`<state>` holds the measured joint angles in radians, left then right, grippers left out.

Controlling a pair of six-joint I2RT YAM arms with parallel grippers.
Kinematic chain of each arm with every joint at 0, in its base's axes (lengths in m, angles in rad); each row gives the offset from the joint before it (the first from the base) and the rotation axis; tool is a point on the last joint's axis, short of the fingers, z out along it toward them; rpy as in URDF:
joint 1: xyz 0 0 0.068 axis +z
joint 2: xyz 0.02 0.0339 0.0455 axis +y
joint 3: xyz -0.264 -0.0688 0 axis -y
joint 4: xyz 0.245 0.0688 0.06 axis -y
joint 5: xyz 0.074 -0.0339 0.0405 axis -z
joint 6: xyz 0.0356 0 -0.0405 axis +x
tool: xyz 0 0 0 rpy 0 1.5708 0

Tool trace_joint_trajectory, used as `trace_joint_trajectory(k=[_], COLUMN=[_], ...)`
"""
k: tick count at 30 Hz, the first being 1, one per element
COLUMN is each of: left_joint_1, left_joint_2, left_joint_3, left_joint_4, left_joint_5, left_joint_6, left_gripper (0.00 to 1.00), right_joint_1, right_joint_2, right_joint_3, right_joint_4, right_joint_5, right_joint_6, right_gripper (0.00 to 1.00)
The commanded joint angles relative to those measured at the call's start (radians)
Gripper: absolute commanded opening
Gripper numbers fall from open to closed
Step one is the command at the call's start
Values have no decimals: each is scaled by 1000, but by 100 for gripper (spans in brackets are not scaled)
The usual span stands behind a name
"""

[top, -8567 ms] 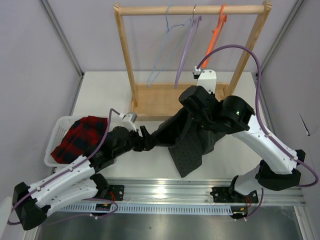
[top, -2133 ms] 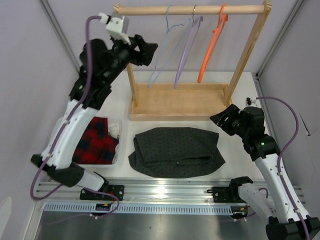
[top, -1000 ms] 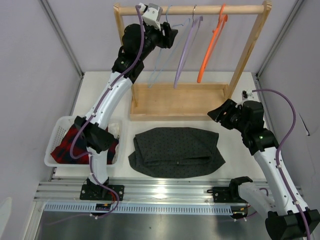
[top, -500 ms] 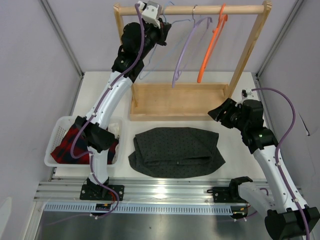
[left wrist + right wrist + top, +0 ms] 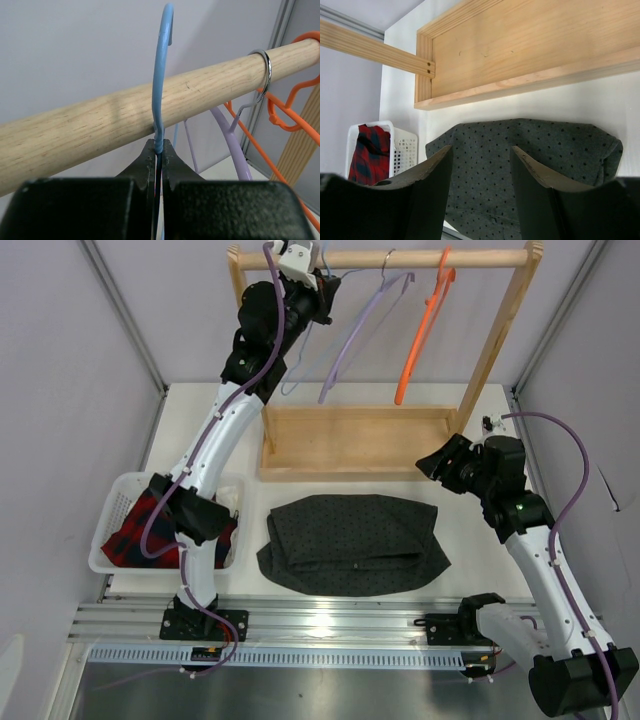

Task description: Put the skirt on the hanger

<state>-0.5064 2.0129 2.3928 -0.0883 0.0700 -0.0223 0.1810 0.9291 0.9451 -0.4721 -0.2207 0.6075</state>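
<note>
The dark dotted skirt (image 5: 350,543) lies flat on the table in front of the rack, and shows below my right fingers (image 5: 520,170). The pale blue hanger (image 5: 296,360) hangs by its hook (image 5: 161,75) on the wooden rod (image 5: 480,258), its body swung left. My left gripper (image 5: 318,288) is up at the rod, shut on the hanger's twisted neck (image 5: 159,143). My right gripper (image 5: 440,462) hovers open above the skirt's far right corner, with nothing between its fingers (image 5: 481,150).
A lilac hanger (image 5: 350,345) and an orange hanger (image 5: 420,335) hang on the same rod, right of the blue one. The rack's wooden base (image 5: 350,435) stands behind the skirt. A white basket (image 5: 112,505) with a red plaid garment (image 5: 150,535) sits at the left.
My left gripper has shut on the blue hanger's neck and pulled it left; the lilac hanger has swung left too. The right arm has moved down and to the right, and its gripper has opened.
</note>
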Motion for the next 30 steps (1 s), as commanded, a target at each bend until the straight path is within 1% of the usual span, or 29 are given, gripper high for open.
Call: trace_joint_trajectory(k=[1,4,6,8,14,22,26,27,29,30], left_joint_1=[0,0,0,0,0,2,2,2,2,2], left_joint_2=[-36,-62,-110,-146,-253,-278,-261,-267,-296,-337], left_joint_3=[40,22,-35,-125,-285,-288,-235,-238,-299,-322], left_joint_4=[30,15,24,51,117,133,58,38,33,47], left_joint_5=[-18,-21,-24,-16,-7,8,25,22,11,13], left_joint_6=[19,56,71,84,102,94,96,96,96,99], left_gripper=[0,0,0,0,0,0,0,0,0,0], right_joint_1=[-2,-2,-3,-3,-5,-3,-5,-5,-5,-5], right_joint_2=[1,-1,-3,-4,-13,-15,-10,-10,-10,-12], right_joint_3=[43,40,41,41,29,3,3,3,14,17], right_joint_4=[46,47,47,44,32,38,33,30,23,17], right_joint_5=[-16,-17,-19,-17,-5,-2,-6,-5,-2,-2], right_joint_6=[-20,-18,-18,-20,-28,-31,-31,-32,-38,-40], right_gripper=[54,54,54,54,54,53,53,53,53,53])
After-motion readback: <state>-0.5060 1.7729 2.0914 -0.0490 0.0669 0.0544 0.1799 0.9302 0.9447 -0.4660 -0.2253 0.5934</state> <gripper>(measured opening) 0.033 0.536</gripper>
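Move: The left hand already pinches the blue hanger just under its hook; the dark skirt it is meant for lies on the table about 30 cm back, 5 cm to the right and some 52 cm below. The rod is only some 3 cm ahead and 4 cm higher at this spot, the purple hanger's hook about 4 cm ahead and 11 cm right, the orange hanger's about 4 cm ahead and 23 cm right, both hooks some 5 cm up. From the right hand the skirt is about 8 cm back, 14 cm left and 25 cm down. With its fingers kept shut on the neck of the blue hanger, the left hand draws the hanger away from the rod, some 4 cm back and about 3 cm to the left, away from the purple hanger too. It dips by a bit under 2 cm as it starts back, then climbs again to about its first height and slows almost to a stop, with the wrist hardly turning. ##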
